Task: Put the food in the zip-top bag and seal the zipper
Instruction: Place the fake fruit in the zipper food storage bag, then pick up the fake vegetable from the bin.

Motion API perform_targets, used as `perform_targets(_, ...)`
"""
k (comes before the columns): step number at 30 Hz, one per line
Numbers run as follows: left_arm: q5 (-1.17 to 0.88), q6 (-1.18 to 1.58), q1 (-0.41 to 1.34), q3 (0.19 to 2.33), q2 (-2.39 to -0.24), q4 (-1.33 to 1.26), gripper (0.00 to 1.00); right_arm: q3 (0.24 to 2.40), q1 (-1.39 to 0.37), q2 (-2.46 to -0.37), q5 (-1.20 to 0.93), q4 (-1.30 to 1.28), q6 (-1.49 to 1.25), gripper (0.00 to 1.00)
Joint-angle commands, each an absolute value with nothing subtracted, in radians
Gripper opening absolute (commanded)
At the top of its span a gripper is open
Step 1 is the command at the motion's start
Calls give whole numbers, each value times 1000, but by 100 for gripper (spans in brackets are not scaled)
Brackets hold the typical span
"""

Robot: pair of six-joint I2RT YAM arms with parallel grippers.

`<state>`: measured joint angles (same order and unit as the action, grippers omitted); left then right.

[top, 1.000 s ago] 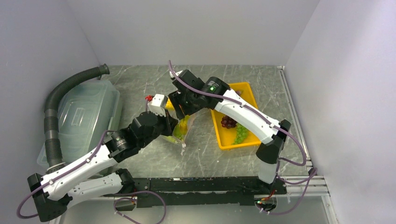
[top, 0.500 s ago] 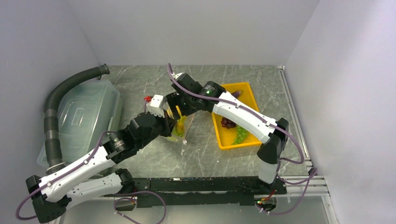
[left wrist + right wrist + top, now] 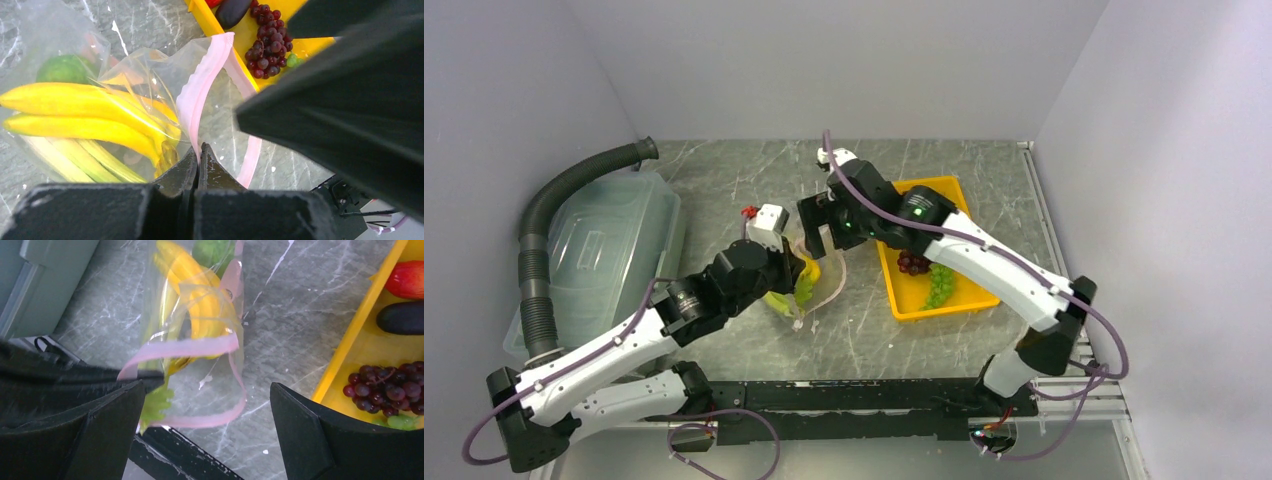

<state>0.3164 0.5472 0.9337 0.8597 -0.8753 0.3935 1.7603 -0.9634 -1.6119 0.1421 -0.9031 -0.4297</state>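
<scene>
The clear zip-top bag (image 3: pixel 796 292) lies mid-table with its mouth standing open. My left gripper (image 3: pixel 199 150) is shut on the pink zipper (image 3: pixel 201 90) at the near lip. Yellow bananas (image 3: pixel 85 107), a green round fruit (image 3: pixel 62 70) and a pale leek (image 3: pixel 85 157) lie inside the bag. My right gripper (image 3: pixel 207 386) hangs open above the bag mouth with nothing between its fingers; it also shows at top (image 3: pixel 824 228). Dark grapes (image 3: pixel 390 390), green grapes (image 3: pixel 940 285), an eggplant (image 3: pixel 402 317) and a red fruit (image 3: pixel 407 280) lie in the tray.
The yellow tray (image 3: pixel 924 312) sits right of the bag, under the right arm. A translucent lidded bin (image 3: pixel 604 250) with a grey corrugated hose (image 3: pixel 544 220) stands at the left. Walls close in the back and both sides.
My right gripper has opened wide and pulled up and to the right, away from the bag mouth. The bananas now rest in the bag. The left gripper keeps its hold on the zipper.
</scene>
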Motion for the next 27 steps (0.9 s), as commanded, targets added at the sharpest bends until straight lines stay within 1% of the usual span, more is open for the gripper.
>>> perform_targets(1, 356, 571, 937, 906, -876, 383, 0, 1697, -960, -1470, 197, -853, -418, 100)
perform_targets(8, 382, 566, 936, 922, -879, 398, 0, 1573, -959, -1312, 372, -865, -409, 100)
perform_targets(14, 394, 555, 936, 940, -879, 406, 0, 1503, -922, -1254, 458, -865, -407, 100)
perform_targets(20, 397, 526, 936, 947, -865, 391, 0, 1432, -824, -1261, 459, -817, -393, 100)
perform_targets(27, 401, 513, 937, 948, -857, 389, 0, 1362, -657, -1299, 363, -719, -371, 98)
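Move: The purple grapes in the yellow tray lie about 22 cm to the right of the open, empty right hand, 5 cm ahead and 20 cm below. At that depth the eggplant lies some 7 cm beyond them, the mango 10 cm beyond and 5 cm left of them, the green grapes 7 cm nearer and 3 cm farther right. From the left hand, pinching the bag's rim, the purple grapes lie 25 cm right, 8 cm ahead, 17 cm below. Fingers wide, the right hand arcs about 15 cm right to the tray, rising, then sinking forward, turning clockwise. ##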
